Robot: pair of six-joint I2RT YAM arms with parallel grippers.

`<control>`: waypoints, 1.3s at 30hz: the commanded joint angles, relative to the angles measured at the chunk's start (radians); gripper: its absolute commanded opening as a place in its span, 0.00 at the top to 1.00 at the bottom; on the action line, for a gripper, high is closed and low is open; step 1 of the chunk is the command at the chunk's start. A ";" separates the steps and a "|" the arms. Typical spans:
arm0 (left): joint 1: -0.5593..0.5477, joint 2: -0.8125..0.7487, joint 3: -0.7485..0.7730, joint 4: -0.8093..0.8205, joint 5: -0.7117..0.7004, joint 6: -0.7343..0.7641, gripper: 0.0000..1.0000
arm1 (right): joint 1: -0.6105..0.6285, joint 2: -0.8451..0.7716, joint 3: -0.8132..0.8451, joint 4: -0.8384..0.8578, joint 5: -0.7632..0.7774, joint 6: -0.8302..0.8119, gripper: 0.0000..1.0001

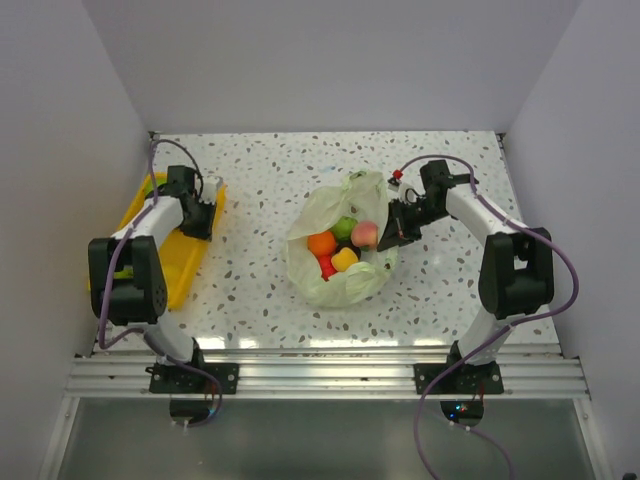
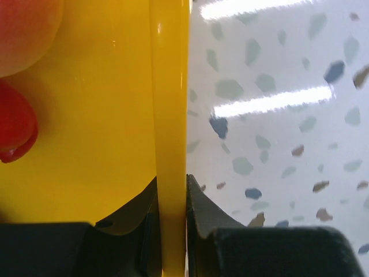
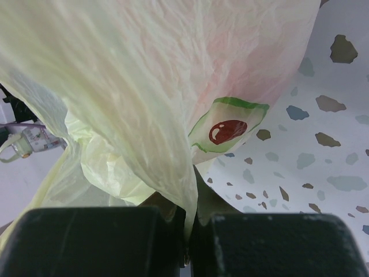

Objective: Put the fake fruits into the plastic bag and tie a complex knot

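Observation:
The pale green plastic bag (image 1: pixel 340 285) lies open in the middle of the table. Orange (image 1: pixel 321 243), green (image 1: pixel 345 227), pink (image 1: pixel 366 234), yellow (image 1: pixel 344 259) and red (image 1: pixel 327 267) fake fruits show inside it. My right gripper (image 1: pixel 392 233) is at the bag's right rim. In the right wrist view that gripper (image 3: pixel 190 202) is shut on a fold of the bag (image 3: pixel 144 86). My left gripper (image 2: pixel 172 196) is shut on the rim of the yellow tray (image 2: pixel 171 104). A peach-coloured fruit (image 2: pixel 23 29) and a red fruit (image 2: pixel 14 130) lie in the tray. No knot is in view.
The yellow tray (image 1: pixel 175 272) sits at the table's left edge, with my left gripper (image 1: pixel 200 215) at its far right rim. Grey walls close in the table at the back and both sides. An avocado print (image 3: pixel 228 130) shows on the bag.

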 commanded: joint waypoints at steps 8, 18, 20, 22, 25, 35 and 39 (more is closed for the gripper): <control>0.030 0.156 0.178 0.107 -0.296 -0.412 1.00 | 0.005 -0.013 0.032 -0.027 0.006 -0.033 1.00; 0.040 0.221 0.282 0.074 -0.285 -0.203 0.95 | 0.005 -0.010 0.032 -0.035 0.005 -0.062 1.00; 0.042 0.233 0.285 0.065 -0.308 -0.130 0.96 | 0.005 -0.012 0.032 -0.036 0.003 -0.062 1.00; 0.043 0.218 0.270 0.072 -0.313 -0.080 0.97 | 0.005 -0.015 0.031 -0.035 0.001 -0.062 1.00; 0.042 0.199 0.248 0.081 -0.310 -0.047 0.97 | 0.004 -0.013 0.029 -0.033 0.000 -0.062 1.00; -0.012 -0.001 0.279 0.020 0.105 0.100 0.13 | 0.005 -0.015 0.045 -0.050 0.000 -0.077 1.00; -0.105 -0.121 0.296 0.017 0.297 0.196 0.00 | 0.004 0.010 0.095 -0.102 -0.002 -0.126 1.00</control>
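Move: The left fingers already pinch the right-hand rim of the yellow tray, whose middle lies about 10 cm to the left and roughly level with the hand. Inside the tray, the peach sits some 10 cm ahead and 4 cm left, the red fruit about 8 cm ahead and 8 cm left. The fruit-filled bag stands about 30 cm to the right, 2 cm back. From the right hand, the tray is roughly 49 cm to the left, level in reach, and 8 cm below. Keep the left gripper pinched on the tray's right rim and push forward and left, about 6 cm each way, dipping slightly and turning counter-clockwise some 25 degrees, then easing part of that turn back. Open the fingers wide to let go of the rim, then lift about 9 cm and swing right some 7 cm, clear of the tray towards the bag side. ##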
